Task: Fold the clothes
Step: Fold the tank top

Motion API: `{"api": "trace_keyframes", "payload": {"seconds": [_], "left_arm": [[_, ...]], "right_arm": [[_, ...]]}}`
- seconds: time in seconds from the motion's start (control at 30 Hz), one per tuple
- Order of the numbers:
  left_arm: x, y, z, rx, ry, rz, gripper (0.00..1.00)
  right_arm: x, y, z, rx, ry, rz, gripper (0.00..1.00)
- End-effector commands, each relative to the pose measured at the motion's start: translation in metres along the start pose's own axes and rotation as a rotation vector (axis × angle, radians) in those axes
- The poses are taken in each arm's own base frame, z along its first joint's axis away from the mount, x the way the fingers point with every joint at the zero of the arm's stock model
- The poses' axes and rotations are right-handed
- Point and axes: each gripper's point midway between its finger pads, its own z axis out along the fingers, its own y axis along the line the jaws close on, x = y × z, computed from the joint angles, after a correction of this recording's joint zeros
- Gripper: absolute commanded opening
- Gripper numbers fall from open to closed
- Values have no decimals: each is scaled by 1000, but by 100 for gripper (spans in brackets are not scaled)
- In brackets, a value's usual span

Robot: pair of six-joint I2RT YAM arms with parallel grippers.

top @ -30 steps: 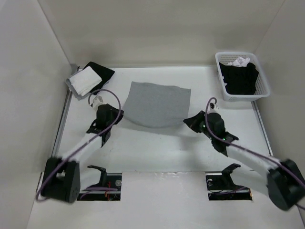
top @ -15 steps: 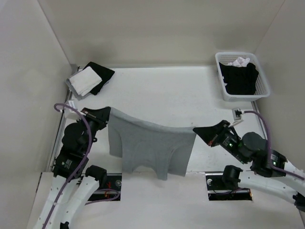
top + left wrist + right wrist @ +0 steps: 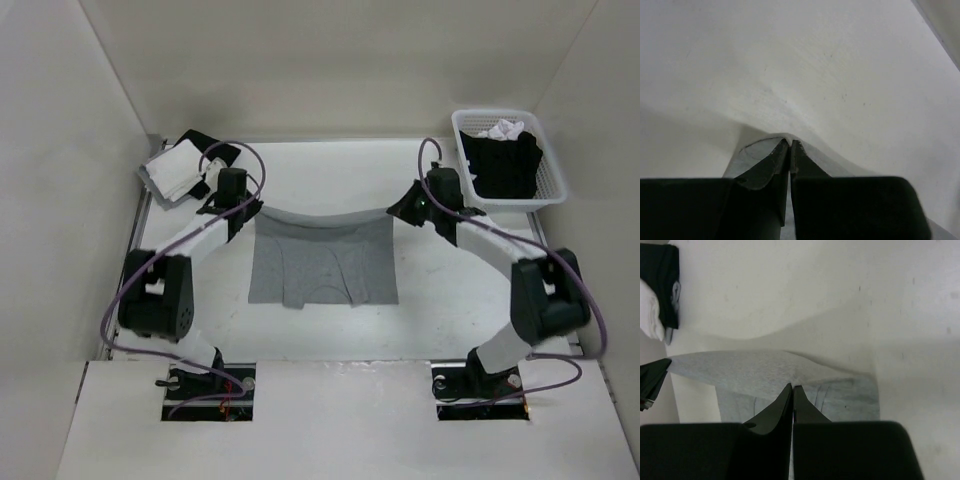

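Observation:
The clothes are one light grey sleeveless top (image 3: 322,262). Its top edge is stretched in a shallow sag between my two grippers, and its lower part with the straps lies spread on the table. My left gripper (image 3: 251,208) is shut on the top's left corner, with grey fabric (image 3: 756,151) bunched at its fingertips (image 3: 790,142). My right gripper (image 3: 394,213) is shut on the right corner. In the right wrist view the top (image 3: 740,372) runs left from the pinched fingertips (image 3: 792,386) toward the left gripper (image 3: 652,376).
A white basket (image 3: 553,180) holding black garments (image 3: 505,160) and a white cloth (image 3: 500,128) stands at the back right. A folded white cloth (image 3: 175,168) on a black garment (image 3: 210,148) lies at the back left. Walls close in on three sides.
Both arms have carried the top from above the table's near edge toward the back. Its lower part now rests on the table instead of hanging free.

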Motion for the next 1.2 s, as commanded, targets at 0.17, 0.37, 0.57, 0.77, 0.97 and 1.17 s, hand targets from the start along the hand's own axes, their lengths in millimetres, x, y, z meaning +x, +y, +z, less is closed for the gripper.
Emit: {"api": "trace_keyframes", "payload": {"seconds": [0.17,0.37,0.57,0.77,0.97,1.17], "left_arm": [[-73,-67,5,188,-148,-63,2],[-17,-26,-35,217,-132,-73,2],[8,14,-69,234,-135,-82,2],[49,49,-85,225,-67,-33,3],[90,86,-74,170,15,-9,14],[75,98,-82,169,-26,-69,26]], "right_arm": [[-64,42,15,-200,-87,-26,1],[-12,4,-25,-200,-109,18,2],[54,-21,-55,-178,-61,6,3],[101,-35,-76,-128,-27,27,3],[135,-77,-71,34,19,38,7],[140,-75,-73,40,30,10,41]]}}
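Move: Both hands still hold the tank top's raised hem by its corners, roughly 9 cm above the table. The lying part's near-left corner is about 21 cm back and 3 cm left of the left hand; the near-right corner is about 20 cm back and 2 cm right of the right hand. The folded stack lies some 16 cm left and 9 cm ahead of the left hand; the basket is around 27 cm right and 12 cm ahead of the right. Keeping their pinch on the hem corners, both hands swing forward about 6 cm, then reverse and draw back together some 20 cm, pulling the hem towards the robot over the lying part. They sink late, ending 8–9 cm lower than they began, and the fingers part to let go of the corners close above the table. ##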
